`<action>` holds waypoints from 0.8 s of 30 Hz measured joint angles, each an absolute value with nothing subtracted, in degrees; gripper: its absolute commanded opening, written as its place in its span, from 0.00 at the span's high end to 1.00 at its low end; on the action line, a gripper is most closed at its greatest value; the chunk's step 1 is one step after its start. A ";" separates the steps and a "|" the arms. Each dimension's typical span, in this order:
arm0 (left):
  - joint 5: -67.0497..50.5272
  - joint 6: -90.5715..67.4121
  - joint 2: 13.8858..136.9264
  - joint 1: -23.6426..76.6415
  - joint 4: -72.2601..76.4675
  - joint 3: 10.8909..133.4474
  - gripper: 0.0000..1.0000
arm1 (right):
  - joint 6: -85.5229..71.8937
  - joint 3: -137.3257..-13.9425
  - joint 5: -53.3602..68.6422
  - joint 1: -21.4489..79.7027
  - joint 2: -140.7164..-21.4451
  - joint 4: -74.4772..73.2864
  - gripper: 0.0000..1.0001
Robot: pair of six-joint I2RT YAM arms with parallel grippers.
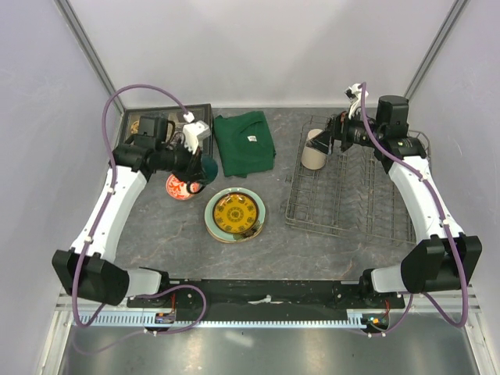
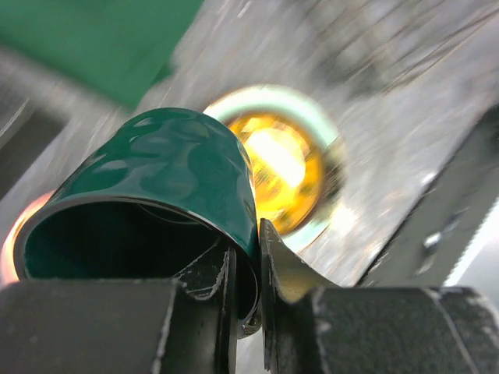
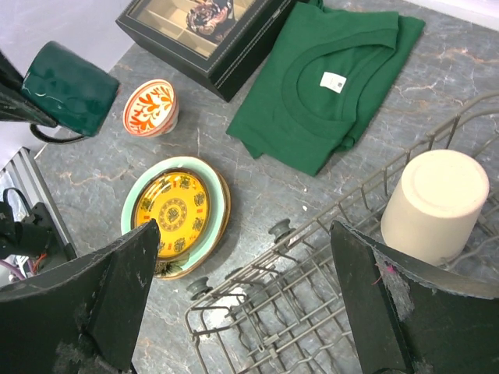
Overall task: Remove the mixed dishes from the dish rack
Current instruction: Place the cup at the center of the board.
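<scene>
My left gripper (image 1: 195,162) is shut on the wall of the dark green mug (image 1: 205,167) (image 2: 171,171), one finger inside the rim and one outside, holding it high above the table near the red-and-white bowl (image 1: 178,187) (image 3: 150,107). The small yellow plate (image 1: 234,212) (image 3: 173,210) lies on the pale green plate (image 3: 131,204), with a cream rim (image 3: 227,209) showing beneath. The beige tumbler (image 1: 315,150) (image 3: 437,202) stands upside down in the far left corner of the dish rack (image 1: 351,199) (image 3: 312,312). My right gripper (image 1: 332,141) (image 3: 243,234) hangs open over that corner, nothing between its fingers.
A folded green cloth (image 1: 244,142) (image 3: 335,86) lies at the back between the rack and a black compartmented tray (image 1: 148,121) (image 3: 203,31). White walls close the table on three sides.
</scene>
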State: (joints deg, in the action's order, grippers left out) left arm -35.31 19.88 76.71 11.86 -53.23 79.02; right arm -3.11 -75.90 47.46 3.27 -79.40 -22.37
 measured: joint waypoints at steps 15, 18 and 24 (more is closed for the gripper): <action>-14.11 36.71 61.30 11.20 -58.89 57.12 0.98 | -2.26 -75.24 46.70 3.27 -79.33 -23.51 0.02; -12.62 38.48 60.01 11.20 -58.89 55.07 0.99 | -2.13 -75.11 46.72 3.27 -79.33 -23.64 0.02; -11.05 41.04 59.79 11.20 -56.10 51.33 0.98 | -1.89 -74.39 46.78 3.27 -79.33 -23.75 0.02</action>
State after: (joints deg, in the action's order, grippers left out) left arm -11.05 41.04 59.79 11.20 -56.10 51.33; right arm -1.89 -74.39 46.78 3.27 -79.33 -23.75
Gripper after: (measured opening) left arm 0.185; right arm 0.982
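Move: The left hand already holds the green cup above the table. The bare patch it is being brought to, left of the plates and nearer than the bowl, lies about 7 cm back, 8 cm to the left and some 24 cm below. The patterned bowl is roughly 3 cm ahead and 4 cm left, the stacked plates about 6 cm back and 12 cm right, both far below. From the right hand the patch lies some 46 cm left and 15 cm back. Its pinch on the green cup's wall by the rim unchanged, the left hand carries the cup down, left and back, about 17 cm in all, towards the bare patch between the bowl and the near edge. The fingers swing some 30 degrees from slanting rightward to pointing steeply down; the sideways and backward travel dies out near the end, leaving mostly a slow sinking. ##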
